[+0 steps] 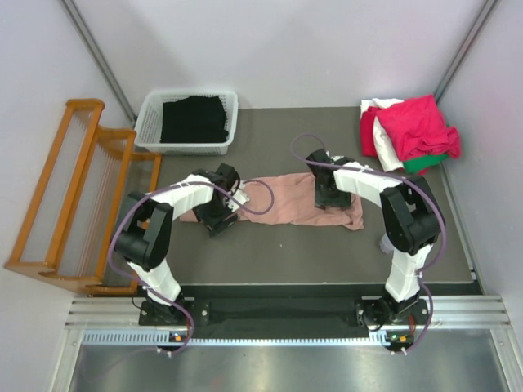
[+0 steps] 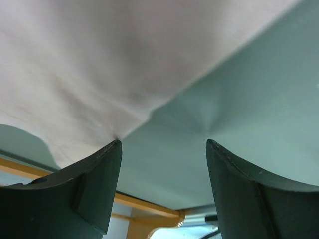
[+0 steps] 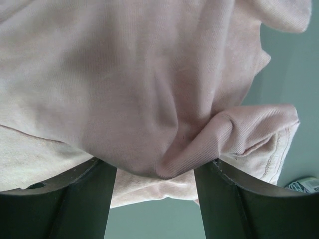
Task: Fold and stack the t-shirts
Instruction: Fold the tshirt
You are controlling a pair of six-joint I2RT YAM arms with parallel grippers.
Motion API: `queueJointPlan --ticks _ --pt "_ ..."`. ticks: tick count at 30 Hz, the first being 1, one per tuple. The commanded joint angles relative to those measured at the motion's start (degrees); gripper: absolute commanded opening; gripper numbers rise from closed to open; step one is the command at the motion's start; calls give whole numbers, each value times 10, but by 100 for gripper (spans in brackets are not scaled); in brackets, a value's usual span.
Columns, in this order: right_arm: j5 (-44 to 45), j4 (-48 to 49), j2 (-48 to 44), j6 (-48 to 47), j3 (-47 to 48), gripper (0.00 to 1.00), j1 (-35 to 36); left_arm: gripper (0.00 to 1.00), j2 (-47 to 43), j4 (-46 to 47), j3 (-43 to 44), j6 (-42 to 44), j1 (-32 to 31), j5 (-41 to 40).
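Observation:
The dusty-pink t-shirt [image 1: 282, 196] lies as a long folded strip across the middle of the dark table [image 1: 310, 253]. My left gripper [image 1: 216, 219] is at the strip's left end. In the left wrist view it [image 2: 162, 142] is open, tips down on the table, with the shirt's [image 2: 99, 64] edge at the left fingertip [image 2: 112, 149] and bare table between the jaws. My right gripper [image 1: 331, 198] is near the strip's right end. In the right wrist view it [image 3: 155, 164] is open, straddling a bunched fold of the shirt [image 3: 124, 74].
More t-shirts, crimson-pink [image 1: 417, 126], white and green, are piled at the back right corner. A white basket [image 1: 149, 122] holding black cloth stands at the back left. A wooden rack [image 1: 73, 196] stands off the table's left edge.

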Motion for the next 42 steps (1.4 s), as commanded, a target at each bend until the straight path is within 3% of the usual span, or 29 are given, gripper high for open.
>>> queueJointPlan --ticks 1,4,7,8,10,16,25,32,42 --pt "14 32 27 -5 29 62 -25 73 -23 -34 -13 3 -16 -2" --pt "4 38 19 -9 29 62 -24 72 -42 -5 -8 -5 -11 -27" --pt "0 45 12 -11 18 62 -25 75 -62 19 57 -25 61 44" --pt "0 46 11 -14 11 62 -25 75 -45 3 104 -36 103 56" --pt "0 48 10 -15 5 62 -25 75 -25 5 130 -48 127 54" --pt "-1 53 12 -18 -4 62 -25 76 -11 55 127 -83 131 63" --pt "-13 54 15 -17 4 62 -25 73 10 116 52 -87 122 50" --pt "-20 60 10 -24 8 62 -25 72 -8 258 -29 -85 122 20" --pt "-48 32 42 -34 66 63 -27 68 -24 382 -129 -67 121 -37"
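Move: The left hand is low over the table, just off the near edge of the folded t-shirt. The shirt's left end is centred about 6 cm ahead, 5 cm to its left and a centimetre or two below. The white basket stands roughly 28 cm ahead and 8 cm left. The right hand already has its open fingertips on the shirt's right end, whose middle is about 3 cm to its right, level with it and 1 cm lower. Open fingertips come down on the shirt's left end: the left hand swings up about 6 cm and forward over the near edge, turning some 20 degrees counter-clockwise, then sinks and eases back, to finish about 7 cm ahead and 3 cm left. Once down, its fingertips tilt forward a little. The right hand keeps its spread fingers on the right end, creeping about 1 cm forward. ##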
